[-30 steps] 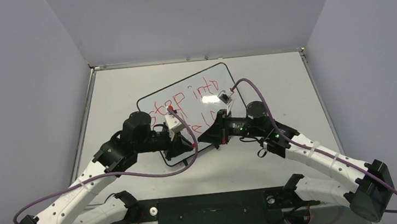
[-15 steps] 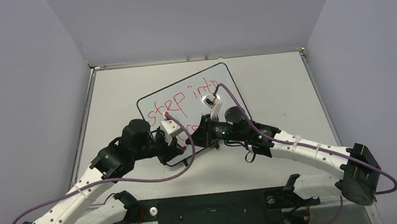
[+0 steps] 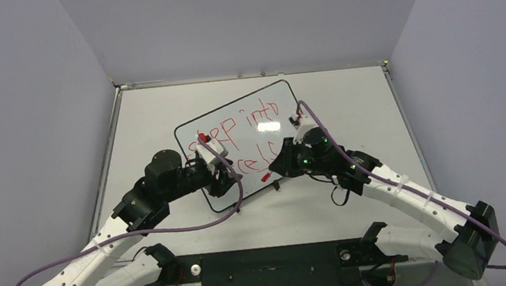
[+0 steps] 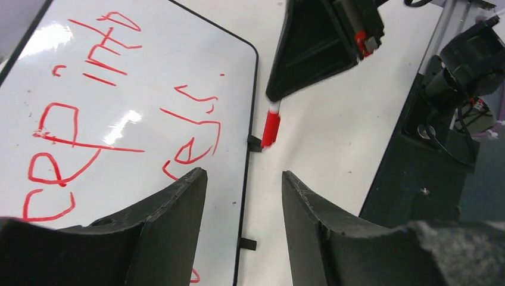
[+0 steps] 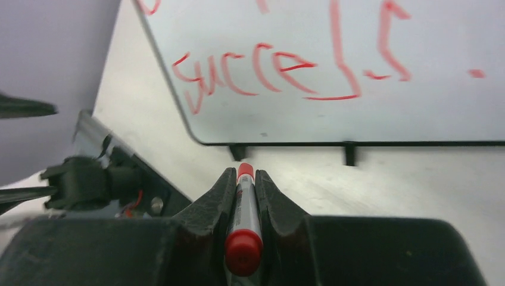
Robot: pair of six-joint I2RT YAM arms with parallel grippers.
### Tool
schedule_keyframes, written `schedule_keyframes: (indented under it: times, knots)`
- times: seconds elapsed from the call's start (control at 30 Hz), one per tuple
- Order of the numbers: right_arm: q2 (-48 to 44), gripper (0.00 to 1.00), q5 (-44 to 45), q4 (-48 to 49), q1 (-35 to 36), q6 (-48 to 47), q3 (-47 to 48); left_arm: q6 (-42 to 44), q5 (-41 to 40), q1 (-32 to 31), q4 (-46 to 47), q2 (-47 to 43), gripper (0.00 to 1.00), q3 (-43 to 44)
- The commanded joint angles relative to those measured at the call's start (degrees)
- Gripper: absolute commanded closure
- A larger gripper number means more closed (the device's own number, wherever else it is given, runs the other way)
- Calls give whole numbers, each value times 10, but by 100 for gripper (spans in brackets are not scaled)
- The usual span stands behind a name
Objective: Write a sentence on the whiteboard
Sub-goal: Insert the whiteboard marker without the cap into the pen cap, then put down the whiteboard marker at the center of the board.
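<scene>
The whiteboard (image 3: 277, 96) lies flat and askew on the table, also visible in the left wrist view (image 4: 149, 77) and the right wrist view (image 5: 357, 113). The sentence (image 3: 234, 125) is in red across it, with "succe ss" (image 5: 268, 71) as its lower line. My right gripper (image 5: 245, 174) is shut on a red marker (image 5: 244, 220), whose red end (image 3: 265, 177) points down at the tabletop just off the board's near edge. My left gripper (image 4: 244, 176) stands open and empty over that same edge, a short way from the marker (image 4: 270, 128).
Small black feet (image 5: 350, 154) stick out from the whiteboard's near edge. A black mounting bar (image 3: 268, 260) spans the table's front between the arm bases. Purple cables (image 3: 174, 226) loop off both arms. Grey walls close in the table on three sides.
My left gripper has opened and drawn back to the left, away from the marker. The right arm has shifted a little right, marker still in its grip.
</scene>
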Motion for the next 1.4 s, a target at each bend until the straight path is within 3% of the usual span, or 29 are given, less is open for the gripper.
schedule_keyframes:
  times: [0.0,0.3,0.5,0.67,0.73,0.77,0.8,0.83,0.9,1.1,1.37]
  knots:
    - [-57,100,93,-122,-68,-39,8,-13,-58,-2,43,-11,53,26]
    - [-119,100,143,-184,-219,-40,-99,-16,-122,-1,39,-26,53,21]
    - [-91,100,163,-190,-321,-21,-148,-16,-162,-1,31,-25,52,23]
    - [-50,100,194,-189,-358,0,-154,-31,-195,-1,23,-23,52,26]
    - [-38,89,207,-189,-368,3,-154,-32,-199,-1,24,-24,52,26]
    - [-31,70,210,-188,-370,3,-154,-32,-201,-1,24,-26,52,25]
    - [-30,59,216,-188,-372,4,-155,-32,-201,-1,24,-26,52,25]
    - [-29,28,219,-185,-373,4,-155,-32,-202,-1,24,-27,52,24]
    - [-32,17,226,-183,-374,4,-155,-32,-203,-1,24,-28,52,24]
    - [-66,14,277,-193,-375,13,-146,-33,-206,0,23,-27,52,24]
    - [-149,12,332,-228,-373,-27,-52,-39,-220,4,23,-25,52,27]
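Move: The right hand holds the capped red marker. The bare table spot it is bound for lies about 27 cm to its right, about level with it fore and aft and some 16 cm below. At table height, the whiteboard's middle is about 21 cm ahead and 7 cm left of this hand, and the board's right-hand clip about 4 cm ahead and 1 cm right. From the empty left hand, the spot is about 39 cm right, 1 cm ahead, 21 cm down. Rightward, some 25 cm, the right hand carries the capped marker off past the near side of the whiteboard, edging forward first, then sinking about 15 cm while swinging clockwise so the fingers point down and forward. Low over the bare table it opens wide, lets go of the marker and rises 4 cm. The left hand, still half open, backs off about 4 cm forward and 4 cm left, turning some 20 degrees counter-clockwise. ##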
